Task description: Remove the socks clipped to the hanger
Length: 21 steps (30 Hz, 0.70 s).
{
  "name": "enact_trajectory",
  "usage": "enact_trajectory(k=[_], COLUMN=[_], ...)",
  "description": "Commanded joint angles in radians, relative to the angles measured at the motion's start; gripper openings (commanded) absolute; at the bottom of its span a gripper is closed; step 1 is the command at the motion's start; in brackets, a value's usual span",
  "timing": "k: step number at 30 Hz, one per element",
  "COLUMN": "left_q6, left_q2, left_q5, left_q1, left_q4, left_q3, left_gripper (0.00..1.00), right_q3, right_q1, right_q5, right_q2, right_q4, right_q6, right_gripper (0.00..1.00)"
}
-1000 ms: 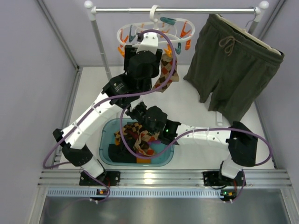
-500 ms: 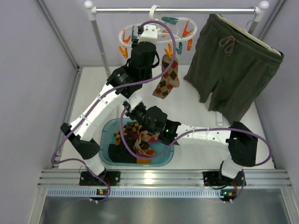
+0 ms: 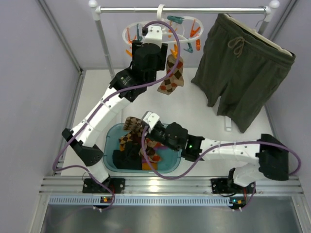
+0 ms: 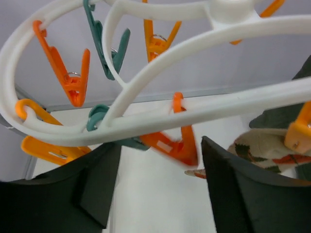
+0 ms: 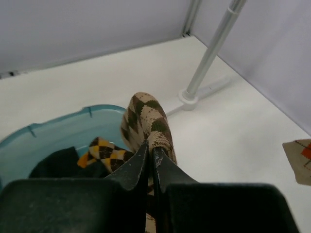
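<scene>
The white hanger hangs from the rail with orange and teal pegs. One argyle sock still dangles from it. My left gripper is raised into the hanger ring. In the left wrist view it stands open, an orange peg hanging between its fingers and the clipped sock to the right. My right gripper is shut on the cuff of a brown and tan argyle sock over the teal bin, which holds more socks.
Olive-green shorts hang at the right end of the rail. A rack upright stands at the back left, its foot on the white table. Grey walls enclose both sides.
My left arm has shifted a little sideways at the hanger, and the clipped sock swung. My right arm has moved the brown argyle sock down and slightly right over the bin.
</scene>
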Motion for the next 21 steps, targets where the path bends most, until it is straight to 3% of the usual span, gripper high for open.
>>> enact_trajectory(k=[1,4,5,8,12,18,21], left_q6=[-0.057,-0.088,-0.097,-0.138,-0.18,-0.233,-0.247], left_q2=[-0.097,-0.158,-0.175,-0.25,-0.336,-0.502,-0.572], left_q5=[0.072,0.129,0.146,0.215,0.286,0.358,0.387], left_q1=[0.006,0.004,0.004,0.004,0.003,0.001,0.001], left_q4=[0.019,0.019,0.02,0.02,0.02,0.02,0.019], left_q3=[-0.036,-0.092,-0.105,-0.168,-0.239,-0.368,-0.432], left_gripper=[0.77,0.93,0.96,0.98,0.98,0.98,0.98], right_q3=[0.004,0.014,0.022,0.014,-0.068,-0.073,-0.062], right_q1=[0.039,0.041,0.039,0.039,0.039,0.024,0.021], right_q5=[-0.15,-0.263,-0.3,-0.46,-0.37,-0.291,-0.27], right_q2=[-0.183,-0.228,-0.233,-0.241,-0.199,0.105,0.157], right_q4=[-0.049,-0.187,-0.281,-0.351,-0.302,-0.195,-0.163], right_q6=[0.077,0.115,0.123,0.15,0.247,0.399,0.456], right_gripper=[0.0,0.0,0.0,0.0,0.0,0.0,0.0])
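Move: The right hand already holds a freed checked sock. The bin's middle lies about 5 cm back, 2 cm left and 20 cm below that hand, with the dark sock in the bin some 10 cm back, 8 cm left and 22 cm below. The left hand has the emptied orange clip about 2 cm ahead, straight on and level. The last hanging sock is roughly 7 cm to its right, 1 cm ahead and 8 cm lower. Keeping the checked sock pinched in shut fingers, the right hand pulls back about 8 cm while rising a little, then plunges some 20 cm from that peak into the bin, tipping its fingers down by around 30 degrees. Meanwhile the left fingers spread fully around the emptied clip and the hand backs off from the hanger, drifting left and up. ##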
